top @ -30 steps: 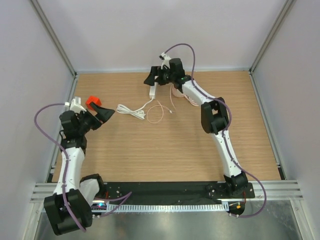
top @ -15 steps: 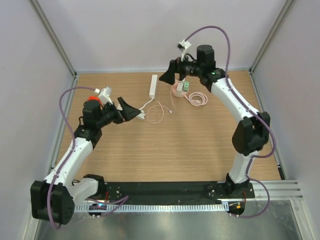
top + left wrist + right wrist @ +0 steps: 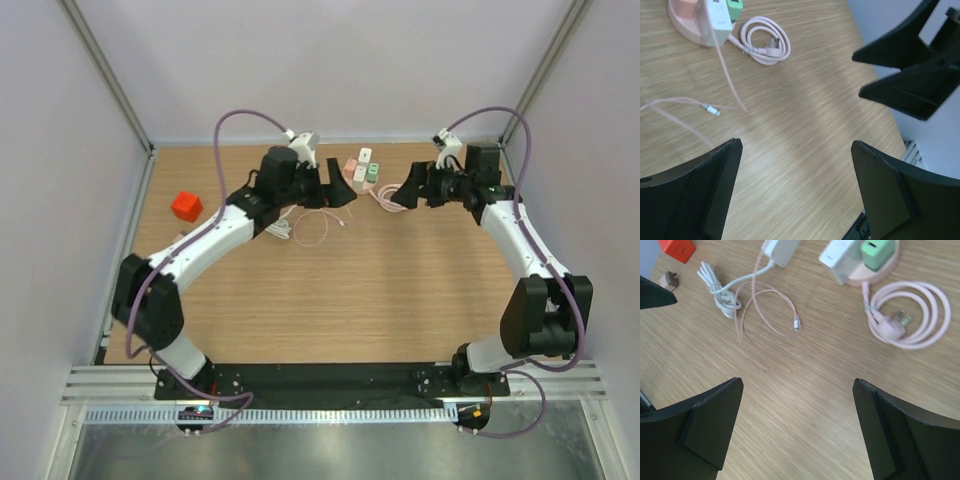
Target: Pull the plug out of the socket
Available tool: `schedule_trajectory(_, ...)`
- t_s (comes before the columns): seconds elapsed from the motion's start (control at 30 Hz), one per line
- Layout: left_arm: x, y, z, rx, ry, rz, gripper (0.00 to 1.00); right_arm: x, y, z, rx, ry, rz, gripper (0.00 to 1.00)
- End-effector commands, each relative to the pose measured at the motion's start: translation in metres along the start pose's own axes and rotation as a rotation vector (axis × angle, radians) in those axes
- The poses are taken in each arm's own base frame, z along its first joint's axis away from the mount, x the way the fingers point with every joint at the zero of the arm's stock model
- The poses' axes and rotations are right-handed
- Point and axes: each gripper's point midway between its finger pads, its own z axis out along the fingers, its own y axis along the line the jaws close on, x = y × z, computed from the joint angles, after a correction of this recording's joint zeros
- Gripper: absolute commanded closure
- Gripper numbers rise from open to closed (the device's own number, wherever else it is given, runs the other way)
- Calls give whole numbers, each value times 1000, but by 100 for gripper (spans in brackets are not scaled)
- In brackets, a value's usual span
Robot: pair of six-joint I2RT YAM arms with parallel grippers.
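A round pink socket lies at the back middle of the wooden table, with a white plug, a green plug and a pink plug standing in it. My left gripper hangs open just left of the socket, holding nothing. To the socket's right, my right gripper is open and empty too. Both point toward the socket from opposite sides without touching it.
A coiled pink cable lies beside the socket. Left of it are a thin pink cable loop, a white adapter with its bundled white cord, and a red cube.
The left arm swung from the red cube across to the socket's left side. The right arm drew away from the back middle to the socket's right. Both grippers stayed open.
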Motion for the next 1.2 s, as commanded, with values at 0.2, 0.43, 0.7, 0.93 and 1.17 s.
schedule_trajectory(0.2,7,-1,98,-198,85,120,19,5,-34,-37,59,-60,165,1)
schedule_trajectory(0.43,2,49,137,-437,73,191,28,11,-37,-37,42,-61,161,2)
schedule_trajectory(0.7,-3,82,167,-557,32,265,31,16,-37,-34,25,-53,177,2)
schedule_trajectory(0.93,-5,101,188,-601,0,317,36,14,-40,-38,28,-68,187,1)
schedule_trajectory(1.17,-14,104,204,-582,-52,329,43,14,-45,-41,22,-79,211,2)
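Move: Ahead of the left hand by about 19 cm, some 7 cm to its right and 19 cm below it, stands the near white plug on the round socket. The pink plug is about 3 cm farther out and 3 cm left of that plug, the green plug 2 cm farther and 4 cm right of it; the white power strip lies 14 cm to its left. From the right hand the near white plug is roughly 15 cm ahead, 10 cm left and 16 cm below. Swooping forward and down about 16 cm each way, and some 7 cm to the right early on, the left hand closes in on the near white plug, rolling its left side up some 35 degrees and swinging counter-clockwise while its fingers narrow from nearly wide to just over half open, touching nothing yet. Meanwhile the empty right hand backs off about 6 cm to the right, fingers wide. ##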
